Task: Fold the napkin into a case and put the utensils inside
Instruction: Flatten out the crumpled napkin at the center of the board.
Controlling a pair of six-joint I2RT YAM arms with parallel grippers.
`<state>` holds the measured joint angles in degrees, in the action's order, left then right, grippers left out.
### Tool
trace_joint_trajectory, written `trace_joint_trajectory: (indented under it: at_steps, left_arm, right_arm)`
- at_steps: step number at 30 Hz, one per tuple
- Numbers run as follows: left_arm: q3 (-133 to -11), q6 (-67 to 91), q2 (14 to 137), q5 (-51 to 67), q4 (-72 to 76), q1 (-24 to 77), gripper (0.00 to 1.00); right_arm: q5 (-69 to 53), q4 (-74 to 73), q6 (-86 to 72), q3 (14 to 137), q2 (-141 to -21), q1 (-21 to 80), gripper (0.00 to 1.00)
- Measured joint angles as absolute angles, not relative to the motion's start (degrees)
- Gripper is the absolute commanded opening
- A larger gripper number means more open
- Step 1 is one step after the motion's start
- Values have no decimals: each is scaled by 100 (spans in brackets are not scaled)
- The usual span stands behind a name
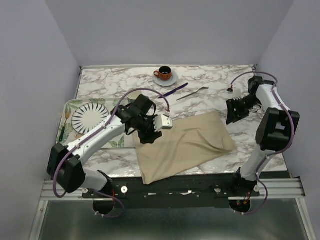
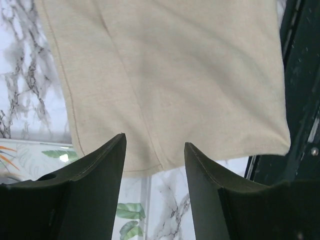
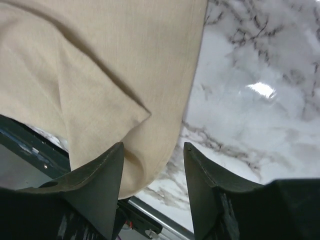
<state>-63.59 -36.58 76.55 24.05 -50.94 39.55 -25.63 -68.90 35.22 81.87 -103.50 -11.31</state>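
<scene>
The beige napkin point(image 1: 185, 145) lies folded on the marble table, its near-left corner over the front edge. My left gripper point(image 1: 148, 137) hovers at the napkin's left edge, open, with nothing between its fingers. In the left wrist view the napkin point(image 2: 170, 75) spreads just ahead of the left gripper point(image 2: 155, 141). My right gripper point(image 1: 231, 118) hangs open by the napkin's far right corner. The right wrist view has the right gripper point(image 3: 153, 146) above a rumpled cloth corner point(image 3: 100, 85). The purple knife point(image 1: 173, 90) and silver fork point(image 1: 192, 93) lie at the back of the table.
A brown cup on a white saucer point(image 1: 165, 75) stands at the back centre. A leaf-printed tray point(image 1: 67, 107) on the left holds a striped plate point(image 1: 90, 118). The black front rail point(image 1: 200, 182) runs along the table's near edge.
</scene>
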Motion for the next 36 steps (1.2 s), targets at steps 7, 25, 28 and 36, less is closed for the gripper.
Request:
trace_joint_trajectory:
  at_steps: [7,25,28,36]
  left_arm:
    - [-6604,-3033,8449,2547,-4716,3365,63]
    - [-6587,-2449,8637,2521,-4375,3072,66]
    - [-6587,-2401,8637,2521,-4372,3061,66]
    - [-6587,-2346,8632,2519,-4335,3037,66]
  right_arm:
    - [-2729,-6486,2945,8890,-11205,-941,59]
    - [-1876,-5561,2416,9524,-11946,-698,65]
    - [-1796,-5481,2401,9496,-11946,-628,64]
    - [-1594,-5349,2403,9397,-11948,-491,64]
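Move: The napkin lies spread below both hands. Its far right corner is about 12 cm ahead, 4 cm left and 9 cm below the right hand; its near right corner is some 12 cm back and 1 cm left, the fork about 24 cm ahead and 17 cm left. The far left corner lies roughly 13 cm ahead, 6 cm left and 14 cm below the left hand, with the mug 31 cm ahead and 10 cm left. Reach the open right gripper forward about 11 cm while lowering it some 5 cm, bringing it beside the napkin's far right corner without gripping yet. Meanwhile carry the open left gripper about 6 cm forward and slightly down towards the far left corner, turning it some 20 degrees counter-clockwise, then let it hover there. ##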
